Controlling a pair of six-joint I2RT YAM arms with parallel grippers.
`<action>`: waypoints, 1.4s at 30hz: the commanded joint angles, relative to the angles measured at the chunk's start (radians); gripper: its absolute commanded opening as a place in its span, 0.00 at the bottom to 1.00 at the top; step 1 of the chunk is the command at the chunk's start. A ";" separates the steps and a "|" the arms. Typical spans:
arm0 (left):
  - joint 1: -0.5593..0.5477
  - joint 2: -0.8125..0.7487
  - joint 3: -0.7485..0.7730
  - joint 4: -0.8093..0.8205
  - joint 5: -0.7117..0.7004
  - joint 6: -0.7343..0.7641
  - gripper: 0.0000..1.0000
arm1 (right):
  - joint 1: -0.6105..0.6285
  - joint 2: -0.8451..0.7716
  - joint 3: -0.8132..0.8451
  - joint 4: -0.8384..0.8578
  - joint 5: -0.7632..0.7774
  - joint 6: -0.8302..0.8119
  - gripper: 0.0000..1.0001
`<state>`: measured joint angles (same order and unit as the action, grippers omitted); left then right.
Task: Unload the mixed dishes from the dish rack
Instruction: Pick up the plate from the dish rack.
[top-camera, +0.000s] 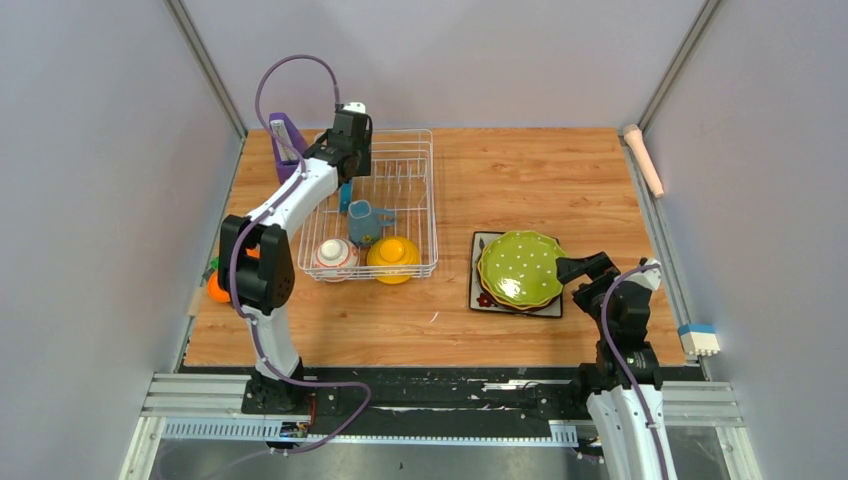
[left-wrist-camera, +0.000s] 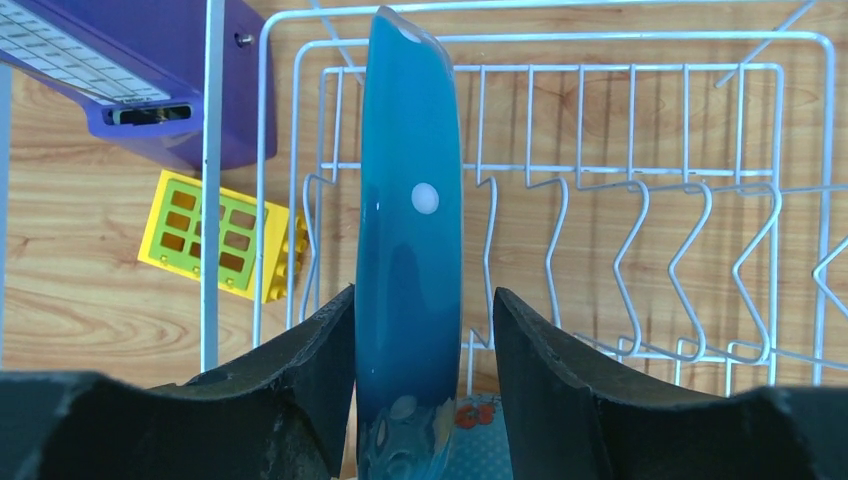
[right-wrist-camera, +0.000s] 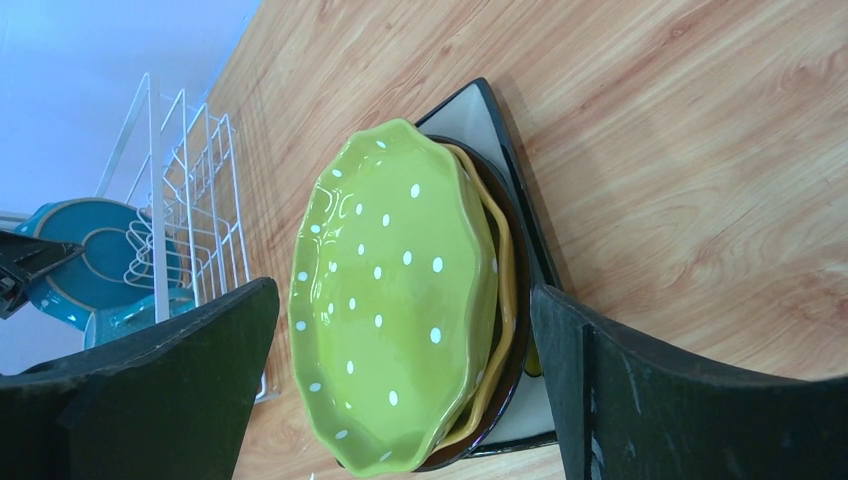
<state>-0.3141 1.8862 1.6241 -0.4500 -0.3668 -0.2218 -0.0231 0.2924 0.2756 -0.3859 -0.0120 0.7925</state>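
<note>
The white wire dish rack (top-camera: 428, 200) stands at the back left. A blue plate (left-wrist-camera: 410, 250) stands on edge in its prongs. My left gripper (left-wrist-camera: 423, 300) is open and straddles the plate: the left finger touches it and the right finger stands apart. A blue-grey mug (top-camera: 365, 222), a red-and-white patterned bowl (top-camera: 334, 258) and a yellow bowl (top-camera: 393, 258) lie in the rack's front. On the table a green-dotted plate (right-wrist-camera: 390, 290) tops a yellow plate (right-wrist-camera: 500, 300), a dark-rimmed round plate and the white square plate (right-wrist-camera: 470, 110). My right gripper (top-camera: 590, 270) is open and empty beside this stack.
A purple slanted holder (top-camera: 285, 140) stands left of the rack, with a small yellow grid block (left-wrist-camera: 222, 235) beside it. An orange tape measure (top-camera: 217, 287) lies at the left table edge. A pink object (top-camera: 643, 158) and a white-and-blue block (top-camera: 700, 340) sit on the right rail.
</note>
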 joint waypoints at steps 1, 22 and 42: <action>0.004 0.018 0.063 -0.032 0.002 -0.011 0.58 | -0.002 -0.004 0.000 0.011 0.043 0.009 1.00; 0.004 0.042 0.176 -0.181 0.017 -0.011 0.00 | -0.002 0.011 0.002 0.006 0.031 0.009 1.00; 0.004 -0.170 0.163 -0.108 -0.003 0.047 0.00 | -0.003 0.033 0.001 0.005 0.030 0.009 1.00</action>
<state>-0.3126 1.8771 1.7439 -0.6605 -0.3344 -0.2241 -0.0231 0.3176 0.2756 -0.4065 0.0105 0.7952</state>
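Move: The blue plate stands on edge between the left gripper's open fingers, its middle about 5 cm below and 2 cm ahead of the hand. The blue mug is some 11 cm back and 4 cm right, 10 cm lower; outside the rack, the purple holder is about 14 cm left and 5 cm ahead, and the yellow block 12 cm left, 2 cm back, low on the table. From the right hand, the plate lies roughly 27 cm ahead and 54 cm left, about level. Sink the left gripper about 1.5 cm over the rim of the blue plate, tipping the fingers a few degrees further down while they close until they pinch it from both sides. Hold that grip in place briefly, then draw the plate up out of its slot by some 2.5 cm, easing back about 1 cm. ##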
